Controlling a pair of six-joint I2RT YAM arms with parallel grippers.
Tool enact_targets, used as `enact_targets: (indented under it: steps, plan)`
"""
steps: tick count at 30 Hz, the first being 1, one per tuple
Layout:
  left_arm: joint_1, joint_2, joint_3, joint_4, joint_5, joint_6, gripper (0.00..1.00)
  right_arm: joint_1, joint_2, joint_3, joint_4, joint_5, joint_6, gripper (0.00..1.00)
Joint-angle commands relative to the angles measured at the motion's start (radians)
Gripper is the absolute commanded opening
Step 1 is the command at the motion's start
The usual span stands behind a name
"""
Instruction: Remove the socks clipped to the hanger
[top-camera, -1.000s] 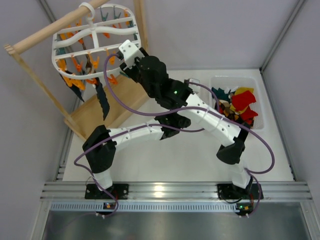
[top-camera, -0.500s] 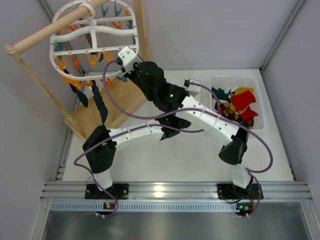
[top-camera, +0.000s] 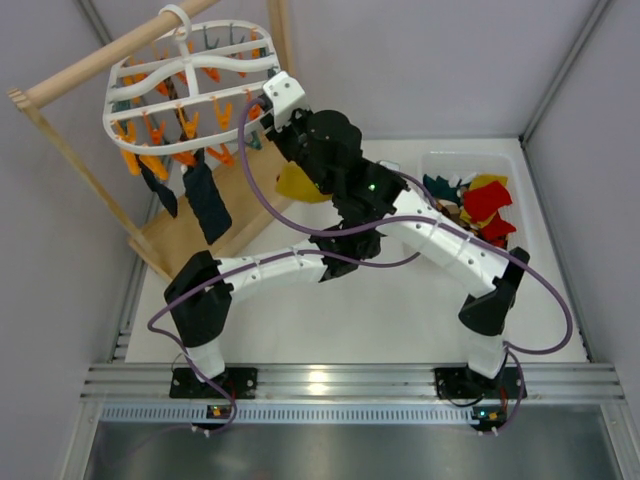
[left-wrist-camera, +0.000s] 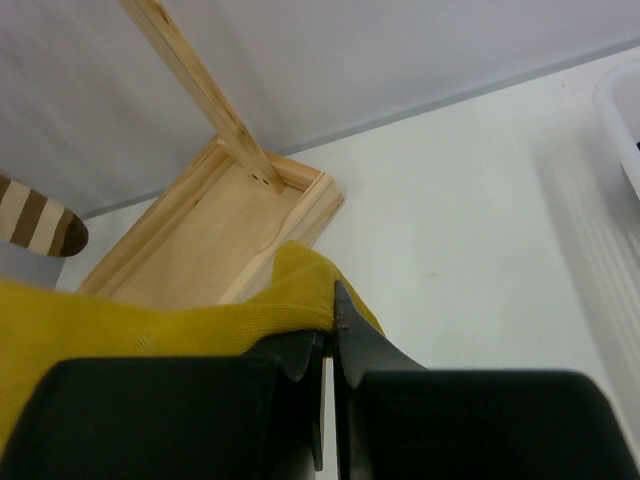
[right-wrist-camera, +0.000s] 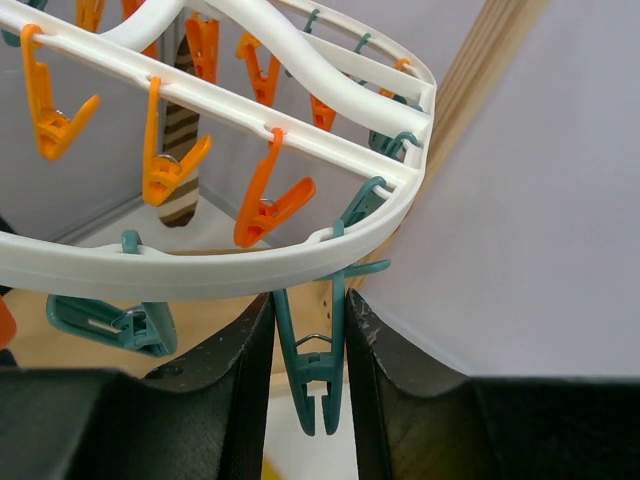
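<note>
The white hanger (top-camera: 190, 92) hangs from a wooden rod at the back left, with orange and teal clips. Two dark socks (top-camera: 207, 201) dangle from it, and a brown-and-cream striped sock (right-wrist-camera: 180, 135) hangs behind. My right gripper (right-wrist-camera: 308, 305) reaches up to the hanger's near rim (right-wrist-camera: 220, 270), shut on the handles of a teal clip (right-wrist-camera: 312, 375) whose lower tips hold nothing. My left gripper (left-wrist-camera: 330, 312) is shut on a mustard yellow sock (left-wrist-camera: 150, 320), which shows below the right wrist as a yellow sock (top-camera: 298, 185) in the top view.
The wooden stand's rod (top-camera: 100, 62) slopes across the back left, and its tray-like base (top-camera: 195, 228) lies under the hanger. A clear bin (top-camera: 505, 165) at the back right holds several loose socks. My two arms cross in the middle of the white table (top-camera: 380, 320).
The right jaws have narrowed onto the teal clip. The hanger swung and the right wrist shifted right. The yellow sock now shows free below the right wrist, held by the left gripper.
</note>
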Motion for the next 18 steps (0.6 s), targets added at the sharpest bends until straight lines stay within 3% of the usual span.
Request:
enact_targets:
  steps: [1,3,8,11,13,18]
  plan:
    - [-0.005,-0.061,0.002,0.027,0.007,0.000,0.00,-0.027,-0.051,-0.005,-0.017,-0.026,0.028,0.14]
    - [-0.005,-0.061,0.007,0.027,0.005,0.006,0.00,-0.029,-0.048,0.001,-0.023,-0.018,0.027,0.00]
    - [-0.009,-0.090,-0.042,0.023,0.049,-0.039,0.00,-0.058,-0.053,0.001,-0.043,-0.050,0.067,0.00]
    - [-0.023,-0.170,-0.140,0.023,0.209,-0.125,0.00,-0.089,-0.063,0.003,-0.061,-0.081,0.088,0.00]
    - [-0.021,-0.208,-0.207,0.027,0.425,-0.234,0.00,-0.101,-0.073,-0.006,-0.079,-0.104,0.094,0.00]
    - [-0.015,-0.145,-0.164,0.029,0.790,-0.334,0.00,-0.103,-0.093,0.026,-0.179,-0.207,0.102,0.00]
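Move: The white bin, where the yellow sock in the left hand is bound, has its middle about 7 cm ahead of that hand, 27 cm to its right and 22 cm below; the wooden tray lies some 28 cm to the hand's left, 6 cm ahead and 25 cm below. At the right hand, the emptied teal clip on the hanger's rim sits between the finger pads, with the hanger's middle about 11 cm left of it, 5 cm ahead and slightly higher. The yellow sock, already free and still pinched shut in the left fingers, is swung away from under the hanger: after a brief hold that hand draws about 5 cm back and 5 cm right, sinks a little and turns some 25 degrees clockwise towards the bin, rolling left side down. The right fingers keep their hold on the teal clip at the rim, easing slightly forward and right. ##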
